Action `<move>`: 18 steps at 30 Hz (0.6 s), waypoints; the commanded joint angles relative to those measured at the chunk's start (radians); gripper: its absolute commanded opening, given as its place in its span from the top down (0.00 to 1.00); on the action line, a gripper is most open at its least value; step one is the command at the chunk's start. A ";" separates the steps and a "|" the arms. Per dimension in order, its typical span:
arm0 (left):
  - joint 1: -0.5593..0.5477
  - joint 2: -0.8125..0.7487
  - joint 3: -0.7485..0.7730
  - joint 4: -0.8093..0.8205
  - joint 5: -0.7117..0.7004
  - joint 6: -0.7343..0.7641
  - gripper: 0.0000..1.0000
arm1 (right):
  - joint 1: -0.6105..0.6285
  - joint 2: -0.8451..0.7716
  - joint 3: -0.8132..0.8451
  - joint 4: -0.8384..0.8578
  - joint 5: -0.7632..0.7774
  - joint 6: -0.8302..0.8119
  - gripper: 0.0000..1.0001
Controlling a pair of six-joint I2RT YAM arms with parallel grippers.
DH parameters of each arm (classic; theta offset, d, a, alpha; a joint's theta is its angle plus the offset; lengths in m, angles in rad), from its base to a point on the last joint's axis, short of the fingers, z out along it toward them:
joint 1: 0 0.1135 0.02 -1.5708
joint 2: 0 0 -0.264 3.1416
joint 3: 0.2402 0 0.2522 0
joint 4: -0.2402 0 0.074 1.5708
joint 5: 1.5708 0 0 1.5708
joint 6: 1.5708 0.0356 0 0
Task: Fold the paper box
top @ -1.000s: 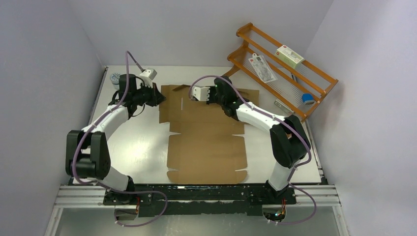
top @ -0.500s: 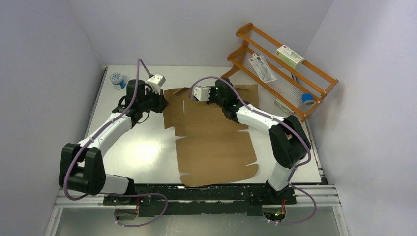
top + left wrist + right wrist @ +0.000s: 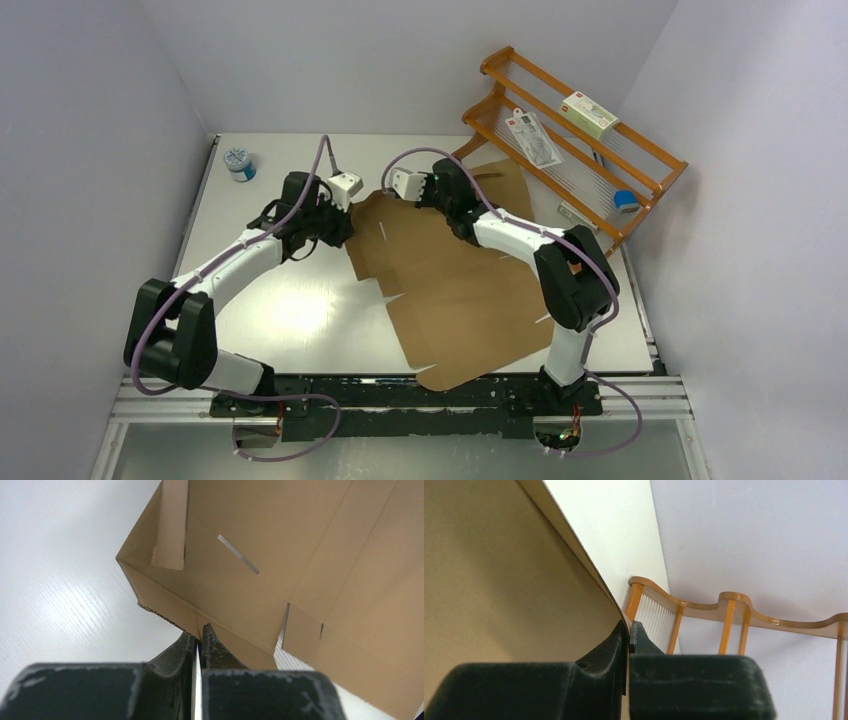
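The paper box (image 3: 460,280) is a flat brown die-cut cardboard sheet lying askew on the white table (image 3: 280,310), its near corner reaching over the front rail. My left gripper (image 3: 343,228) is shut on the sheet's raised left flap. In the left wrist view the fingertips (image 3: 200,636) pinch the corrugated edge of the paper box (image 3: 300,540), and a small tab stands up at its corner. My right gripper (image 3: 437,183) is shut on the far edge. In the right wrist view the tips (image 3: 629,630) clamp the curved rim of the paper box (image 3: 499,570).
An orange wooden rack (image 3: 575,140) leans at the back right, close to the sheet's far corner, holding a white carton (image 3: 588,113), a plastic packet (image 3: 535,137) and a blue item (image 3: 626,199). A small round tub (image 3: 239,162) stands at the back left.
Both grippers have stayed shut on the sheet and turned it: its near end has swung to the right and over the front rail. The left gripper has moved right and nearer.
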 commanded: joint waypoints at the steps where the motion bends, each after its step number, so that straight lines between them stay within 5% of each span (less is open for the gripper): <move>1: -0.082 -0.006 0.019 -0.028 0.112 0.053 0.94 | 0.027 0.027 0.051 0.178 -0.112 0.147 1.00; 8: -0.089 -0.001 0.037 -0.052 -0.029 0.009 0.87 | 0.025 0.029 -0.017 0.268 -0.112 0.073 1.00; 12: -0.089 -0.038 0.029 -0.059 -0.175 -0.020 0.48 | 0.026 0.020 -0.097 0.325 -0.099 -0.008 1.00; 18: -0.081 -0.153 0.039 -0.025 -0.297 0.002 0.38 | 0.026 0.001 -0.129 0.331 -0.080 -0.061 1.00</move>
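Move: My shut left fingers already hold the upper edge of the box's raised left wall. The far-left corner stands roughly 8 cm ahead and 2 cm to their right; the narrow slot lies some 6 cm right, 1 cm ahead and about 7 cm below. My right fingers are shut on the raised far wall's edge, with the left wall about 12 cm to their left and 6 cm back, and a little lower. I ease my left hand back about 1.5 cm and slightly down and right with its pinch on the left wall, then open the fingers well over half, ending the pinch while it drifts left and finally up. My right hand keeps hold of the far wall, going slightly forward and left, then back and down, to finish about 2 cm left and 1.5 cm lower. ##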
